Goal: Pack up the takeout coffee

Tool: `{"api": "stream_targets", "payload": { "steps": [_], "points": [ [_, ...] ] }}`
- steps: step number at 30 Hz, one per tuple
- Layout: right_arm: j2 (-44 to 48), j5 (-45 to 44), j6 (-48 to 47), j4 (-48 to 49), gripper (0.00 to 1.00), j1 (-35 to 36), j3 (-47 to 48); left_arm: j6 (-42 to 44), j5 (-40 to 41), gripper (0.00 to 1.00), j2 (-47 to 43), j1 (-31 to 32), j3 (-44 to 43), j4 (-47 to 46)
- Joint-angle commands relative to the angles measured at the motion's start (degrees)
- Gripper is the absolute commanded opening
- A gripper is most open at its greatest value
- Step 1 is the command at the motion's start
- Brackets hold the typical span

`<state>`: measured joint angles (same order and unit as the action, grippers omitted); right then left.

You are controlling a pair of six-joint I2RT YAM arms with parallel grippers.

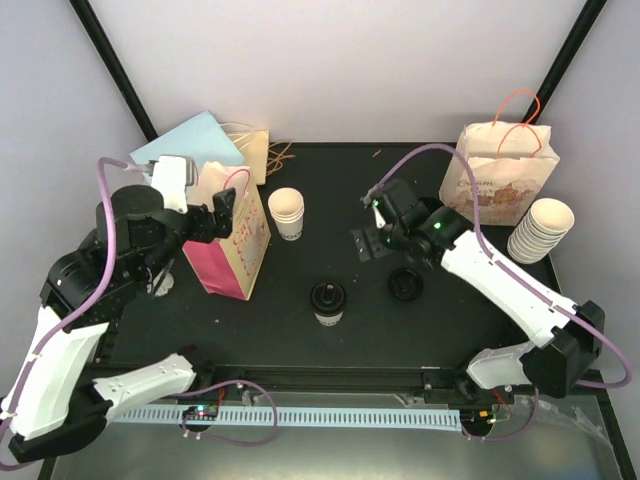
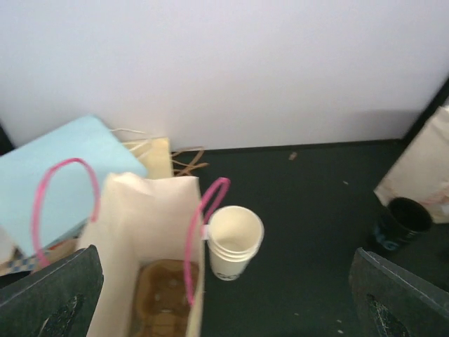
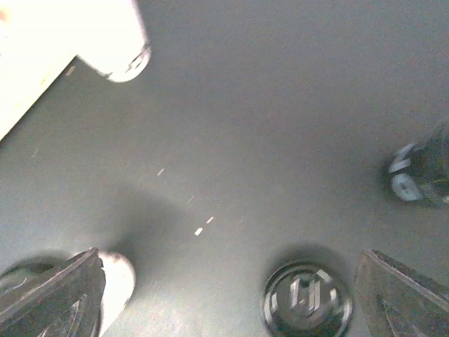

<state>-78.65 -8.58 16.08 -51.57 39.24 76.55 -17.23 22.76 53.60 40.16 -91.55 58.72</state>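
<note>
The takeout coffee (image 1: pixel 327 301) is a white cup with a black lid, upright at the table's middle; its white side (image 3: pixel 118 282) shows beside my right gripper's left finger. A loose black lid (image 1: pixel 405 284) (image 3: pixel 306 300) lies to its right. An open cream bag with pink handles (image 1: pixel 237 240) (image 2: pixel 144 225) stands at the left, a brown cup carrier (image 2: pixel 158 298) in its bottom. My left gripper (image 1: pixel 222 215) (image 2: pixel 224 309) hangs open and empty over the bag's mouth. My right gripper (image 1: pixel 368 235) (image 3: pixel 228 309) hovers open and empty, above the table behind the lid.
Stacked white cups (image 1: pixel 287 213) (image 2: pixel 233 241) stand right of the bag. A light blue bag (image 1: pixel 195 140) lies at the back left. Another printed paper bag (image 1: pixel 500 175) and a leaning cup stack (image 1: pixel 541 230) sit at the back right.
</note>
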Motion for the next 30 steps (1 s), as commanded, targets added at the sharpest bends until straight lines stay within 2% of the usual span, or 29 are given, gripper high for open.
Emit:
{"api": "stream_targets", "payload": {
  "steps": [1,10,18,30],
  "points": [
    [3.1,4.2,-1.6,-1.9,1.0,6.1,-3.9,3.0,4.9,0.99,0.4,-3.4,-3.6,4.2],
    [0.2,5.2,-1.4,-3.7,1.0,14.1,-4.3,5.7,14.8,0.99,-0.7,-4.0,-4.7,3.9],
    [-6.0,5.6,-0.4,-4.0,1.0,20.7,-1.1,5.7,14.5,0.99,-1.5,-4.0,-3.7,4.0],
    [-12.6,3.5,2.6,-4.0,0.96,25.2,1.7,5.9,13.1,0.99,-2.1,-4.0,-2.4,3.5]
  ]
}}
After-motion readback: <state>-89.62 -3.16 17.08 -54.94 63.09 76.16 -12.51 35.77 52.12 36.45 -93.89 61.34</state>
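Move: Behind and to the left of the right hand stands the lidded coffee cup, about 12 cm back, 11 left and 17 below. The loose black lid is 2 cm back, 10 right and 22 down. The black cup is 13 ahead, 17 right, and the paper cup stack 12 ahead, 21 left, both some 17 below. From the high left hand the lidded cup lies roughly 4 back, 20 right, 39 down, and the pink-handled bag 10 ahead, 4 left, 33 down. Sweeping back and to its left by some 16 cm, the right hand sinks about 7 cm towards the lidded coffee cup, turning roughly 25 degrees counter-clockwise and slowing to arrive just above the black lid, fingers wide open and not yet around it. The empty left hand, still open high above the bag, shifts about 6 cm left and turns some 15 degrees counter-clockwise. ##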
